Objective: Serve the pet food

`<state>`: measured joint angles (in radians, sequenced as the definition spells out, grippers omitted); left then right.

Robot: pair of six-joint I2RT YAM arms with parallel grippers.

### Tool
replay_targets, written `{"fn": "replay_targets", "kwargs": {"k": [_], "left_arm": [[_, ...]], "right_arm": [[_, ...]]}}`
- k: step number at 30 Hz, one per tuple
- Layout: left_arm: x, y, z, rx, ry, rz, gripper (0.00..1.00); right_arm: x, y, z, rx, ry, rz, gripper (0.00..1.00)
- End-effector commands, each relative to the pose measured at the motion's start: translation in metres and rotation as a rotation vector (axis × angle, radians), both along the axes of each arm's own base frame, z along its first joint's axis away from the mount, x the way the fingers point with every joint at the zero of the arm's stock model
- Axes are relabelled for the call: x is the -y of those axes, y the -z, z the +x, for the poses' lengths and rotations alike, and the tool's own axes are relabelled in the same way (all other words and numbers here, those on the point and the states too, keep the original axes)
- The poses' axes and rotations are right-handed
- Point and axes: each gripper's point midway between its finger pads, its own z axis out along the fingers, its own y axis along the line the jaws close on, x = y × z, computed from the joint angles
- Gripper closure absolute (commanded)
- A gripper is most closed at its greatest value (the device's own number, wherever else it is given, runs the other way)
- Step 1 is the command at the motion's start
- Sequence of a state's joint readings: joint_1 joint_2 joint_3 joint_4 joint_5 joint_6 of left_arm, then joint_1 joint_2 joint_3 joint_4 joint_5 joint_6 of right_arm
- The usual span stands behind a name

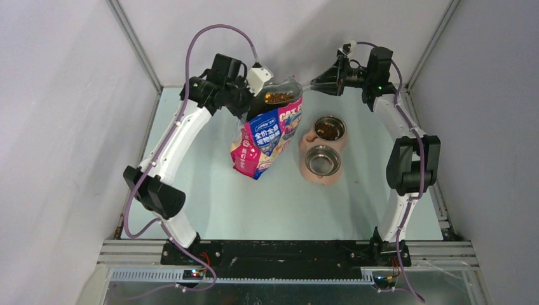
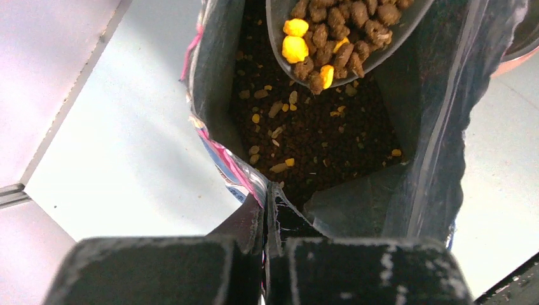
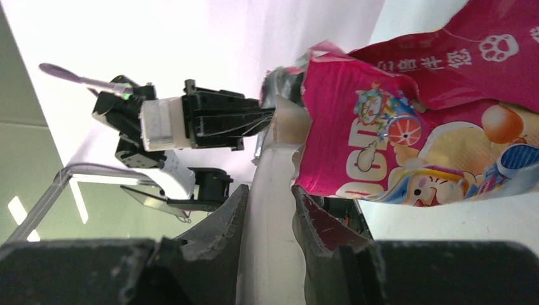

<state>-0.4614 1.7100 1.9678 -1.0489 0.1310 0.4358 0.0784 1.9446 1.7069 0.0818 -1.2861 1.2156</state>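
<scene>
The pet food bag stands open on the table, and my left gripper is shut on its top rim, holding the mouth open. Dark brown pet food with some yellow bits fills the bag's bottom. A clear scoop loaded with pet food hovers in the bag's mouth. My right gripper is shut on the scoop's pale handle, to the right of the bag. The far steel bowl holds some pet food.
A tan double-bowl feeder sits just right of the bag; its near steel bowl looks empty. Grey walls close in the pale table on the left, back and right. The left gripper's body shows beside the bag.
</scene>
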Motion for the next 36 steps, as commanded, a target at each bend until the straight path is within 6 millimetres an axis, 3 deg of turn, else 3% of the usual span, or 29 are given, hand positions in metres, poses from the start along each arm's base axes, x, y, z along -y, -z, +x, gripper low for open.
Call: {"fn": "replay_targets", "kwargs": {"k": [1, 7, 15, 16, 28, 36], "left_arm": [[-0.012, -0.012, 0.007, 0.057, 0.015, 0.066, 1.0], [-0.011, -0.018, 0.011, 0.068, 0.026, 0.076, 1.0], [-0.02, -0.024, 0.022, 0.084, -0.009, 0.03, 1.0], [-0.023, -0.024, 0.025, 0.086, -0.019, 0.027, 1.0], [-0.026, -0.027, 0.029, 0.087, -0.041, -0.016, 1.0], [-0.023, -0.036, 0.031, 0.101, -0.054, -0.045, 1.0]], "right_arm": [[0.011, -0.037, -0.012, 0.141, -0.041, 0.063, 1.0], [0.02, -0.025, -0.01, 0.099, 0.0, 0.08, 1.0], [0.03, -0.039, -0.019, 0.118, 0.023, 0.067, 1.0], [0.04, -0.04, -0.017, 0.118, 0.046, 0.064, 1.0], [0.074, -0.039, -0.029, 0.109, 0.136, 0.051, 1.0], [0.109, -0.033, -0.029, 0.092, 0.227, 0.041, 1.0]]}}
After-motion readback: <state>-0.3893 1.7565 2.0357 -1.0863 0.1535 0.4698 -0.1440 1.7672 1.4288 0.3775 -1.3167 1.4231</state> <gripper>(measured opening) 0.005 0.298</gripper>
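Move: The right hand holds the handle of the loaded scoop, its head in the bag mouth, whose middle is about 11 cm to the hand's left, 3 cm back and 4 cm lower. The pink bowl stand is 7 cm right, 6 cm back and 29 cm below; its far bowl is 9 cm right and level, its near, empty bowl 5 cm right and 13 cm back. From the left hand, pinching the bag's rim, the bag mouth is some 8 cm right and 4 cm ahead, the stand 27 cm right. Rightward, slowly at first and then faster, the right hand draws the loaded scoop out of the bag mouth by about 9 cm. It lifts some 3 cm partway, sinks back most of that, and swings clockwise roughly 10 degrees, keeping its grip. The left hand, still pinching the rim shut between its fingers, eases about 3 cm left and forward, away from the scoop. ##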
